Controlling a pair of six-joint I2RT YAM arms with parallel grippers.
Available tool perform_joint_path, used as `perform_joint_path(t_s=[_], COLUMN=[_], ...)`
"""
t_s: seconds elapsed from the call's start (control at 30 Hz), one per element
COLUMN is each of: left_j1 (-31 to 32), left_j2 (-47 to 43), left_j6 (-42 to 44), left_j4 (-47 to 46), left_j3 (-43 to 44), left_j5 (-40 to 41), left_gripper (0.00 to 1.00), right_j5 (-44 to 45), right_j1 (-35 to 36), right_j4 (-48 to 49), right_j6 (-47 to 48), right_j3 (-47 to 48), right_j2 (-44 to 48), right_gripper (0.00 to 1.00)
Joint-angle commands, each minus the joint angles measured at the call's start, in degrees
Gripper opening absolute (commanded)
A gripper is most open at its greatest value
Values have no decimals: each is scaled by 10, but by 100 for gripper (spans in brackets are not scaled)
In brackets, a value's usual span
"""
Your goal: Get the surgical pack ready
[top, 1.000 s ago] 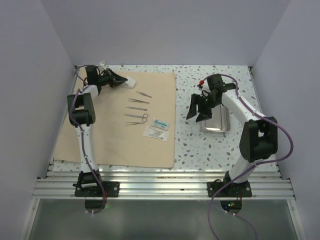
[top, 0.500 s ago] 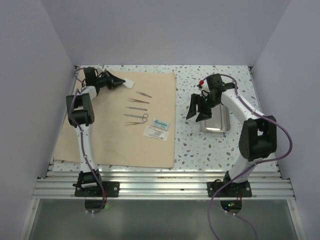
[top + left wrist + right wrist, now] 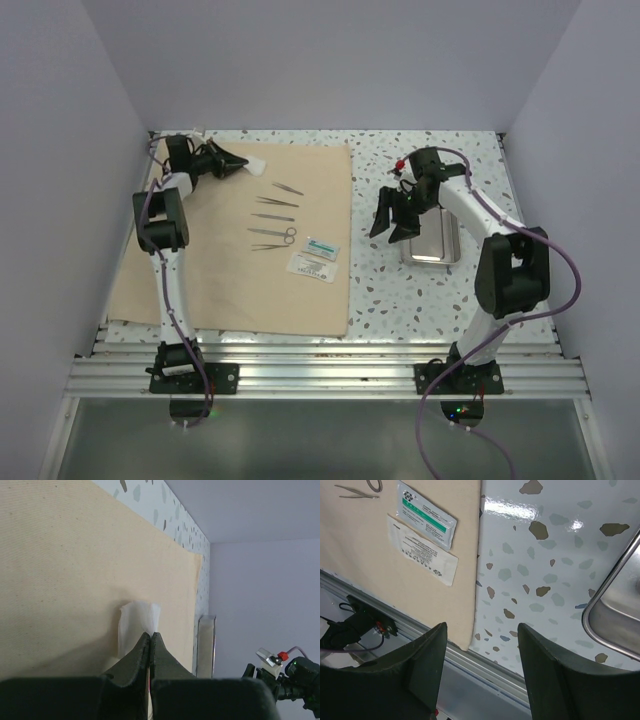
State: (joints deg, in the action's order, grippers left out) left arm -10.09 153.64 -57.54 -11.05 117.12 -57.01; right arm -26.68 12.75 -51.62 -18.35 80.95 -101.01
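The tan cloth lies flat on the left half of the table. My left gripper is at its far edge, shut on the edge of a white gauze pad; in the left wrist view the pad stands just past the gripper. Thin steel instruments lie in a column mid-cloth, with two packets next to them. The steel tray sits on the bare table at the right. My right gripper hovers open and holding nothing between cloth and tray, also seen as.
The right wrist view has the green-striped packet, the white packet, the cloth's right edge and the tray's corner. An aluminium rail runs along the near edge. Walls close in the table on three sides.
My left gripper has drawn slightly back toward the far left with the gauze pad. The right gripper has drifted a little to the left, still open.
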Motion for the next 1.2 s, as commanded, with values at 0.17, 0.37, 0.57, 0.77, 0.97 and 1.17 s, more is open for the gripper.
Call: perform_joint_path(t_s=[0.17, 0.37, 0.57, 0.77, 0.97, 1.17], left_j1=[-14, -18, -21, -21, -27, -35], left_j2=[25, 32, 31, 8, -31, -81], left_j6=[-14, -23, -40, -50, -28, -5], left_j4=[-3, -6, -15, -25, -3, 6], left_j3=[36, 43, 45, 43, 11, -45], left_j5=[-4, -5, -3, 1, 16, 36], left_gripper=[0, 0, 14, 34, 53, 59], right_j5=[-5, -4, -5, -7, -12, -15], right_j1=[9, 15, 17, 19, 20, 19], right_j4=[0, -2, -2, -2, -5, -5], right_j6=[-15, -17, -18, -15, -7, 3], right_j3=[29, 40, 50, 57, 58, 53], right_j2=[-14, -25, -36, -39, -36, -29], right_gripper=[62, 62, 63, 63, 63, 63])
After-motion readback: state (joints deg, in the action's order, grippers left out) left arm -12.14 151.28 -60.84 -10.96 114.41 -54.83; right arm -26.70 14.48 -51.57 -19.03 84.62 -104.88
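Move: The left hand still pinches the gauze by its near edge, its middle about 3 cm to the right, 1 cm back and 2 cm below; the mat it is set on is just under that. The small pointed instrument lies some 12 cm to this hand's right and 8 cm back, the tweezers about 10 cm right and 12 cm back, both roughly 4 cm below. From the right hand the gauze is about 29 cm ahead, 40 cm left and 10 cm below. The left hand first sinks nearly 2 cm with the gauze still pinched, bringing it down to the mat near the far edge, then begins a slow drift to the left. The shut fingers spread to a bit over half open and let go of the gauze, and the hand eases up again by about 2 cm, ending some 2.5 cm left of where it began with the wrist turned only about 5 degrees counter-clockwise. ##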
